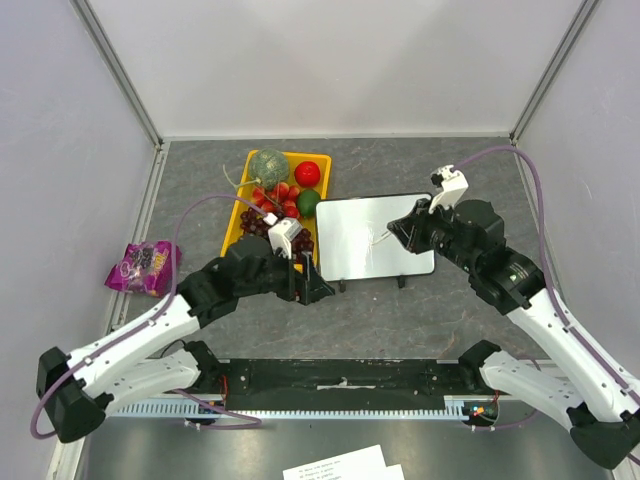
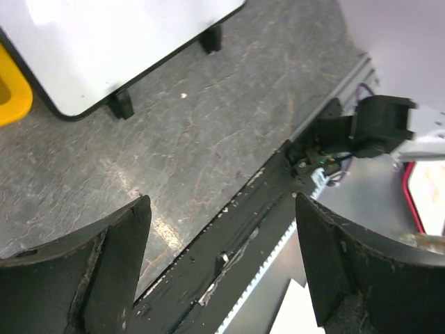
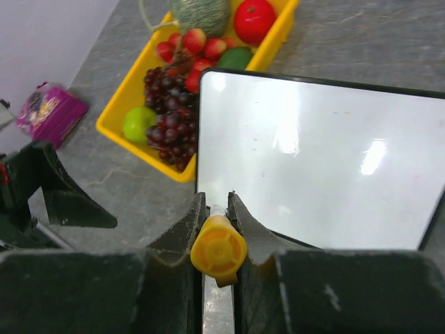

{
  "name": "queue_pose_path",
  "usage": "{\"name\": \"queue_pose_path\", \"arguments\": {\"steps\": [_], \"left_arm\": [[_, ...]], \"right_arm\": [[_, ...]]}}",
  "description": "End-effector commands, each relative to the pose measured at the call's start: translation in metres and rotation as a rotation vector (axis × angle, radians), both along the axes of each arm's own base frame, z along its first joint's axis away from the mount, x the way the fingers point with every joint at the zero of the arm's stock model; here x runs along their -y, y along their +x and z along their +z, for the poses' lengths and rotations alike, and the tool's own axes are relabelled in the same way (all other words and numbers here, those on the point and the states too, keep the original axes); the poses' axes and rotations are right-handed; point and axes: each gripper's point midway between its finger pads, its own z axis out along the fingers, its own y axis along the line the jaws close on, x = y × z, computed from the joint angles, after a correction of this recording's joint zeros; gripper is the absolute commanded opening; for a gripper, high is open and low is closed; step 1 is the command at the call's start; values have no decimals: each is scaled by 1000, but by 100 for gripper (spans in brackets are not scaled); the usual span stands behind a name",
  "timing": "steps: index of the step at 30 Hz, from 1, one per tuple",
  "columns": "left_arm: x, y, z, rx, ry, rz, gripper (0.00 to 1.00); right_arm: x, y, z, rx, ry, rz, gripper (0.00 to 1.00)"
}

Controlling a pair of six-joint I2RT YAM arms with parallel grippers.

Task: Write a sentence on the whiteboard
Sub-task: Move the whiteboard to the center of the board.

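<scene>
The whiteboard (image 1: 365, 240) lies on the grey table, white and glossy in a thin dark frame, with two black feet at its near edge. No sentence shows on it; its face (image 3: 313, 146) is blank with glare. My right gripper (image 1: 400, 232) hovers over the board's right half, shut (image 3: 216, 198) on a marker with a yellow end (image 3: 218, 250). The marker's tip sticks out past the fingers. My left gripper (image 1: 307, 285) stands open and empty (image 2: 221, 202) just off the board's near left corner (image 2: 104, 42).
A yellow tray (image 1: 237, 205) of grapes, apples and other fruit touches the board's left edge (image 3: 115, 118). A purple packet (image 1: 143, 266) lies at the far left. A black rail (image 1: 340, 378) runs along the near edge, with paper sheets (image 1: 340, 465) below it.
</scene>
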Motion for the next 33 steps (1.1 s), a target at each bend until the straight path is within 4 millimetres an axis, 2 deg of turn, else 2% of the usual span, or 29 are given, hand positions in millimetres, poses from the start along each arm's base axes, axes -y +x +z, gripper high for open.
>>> {"name": "queue_pose_path", "arguments": {"steps": [1,8,11,23,25,27,33], "left_arm": [[6,20,-20,-33,87,172,87],[22,23,-75,-78,271,293,80],[27,24,-92,-73,317,329,79],[62,28,-148,-55,469,340,74],[63,30,-158,-63,493,361,72],[60,31,-169,-71,526,388,66],[61,40,-186,-57,583,422,64]], "right_arm": [[35,9,13,40,-49,-177,0],[47,6,14,38,-54,-216,0],[41,4,14,26,-47,-181,0],[27,4,9,-31,-11,-56,0],[28,6,7,-43,-5,-46,0],[30,7,6,-51,3,-38,0],[40,14,5,-65,22,-37,0]]}}
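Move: The whiteboard's middle lies about 17 cm ahead of the empty left hand, 11 cm to its right and 20 cm below. Its near left foot is only some 7 cm ahead and 5 cm right of that hand. The right foot stands 13 cm to the right of the left one, and the fruit tray's middle is 23 cm ahead and 10 cm left of the hand. From the right hand, which holds the marker, the board's middle is 9 cm ahead, 4 cm left, 29 cm down. Towards the whiteboard's near left foot the left hand sinks quickly, about 18 cm, slanting some 6 cm to the right. Its wrist swings through nearly 40 degrees so the fingers point steeply down, and they narrow by about a quarter while staying open. The right hand keeps the marker and shifts a few centimetres right above the board. ##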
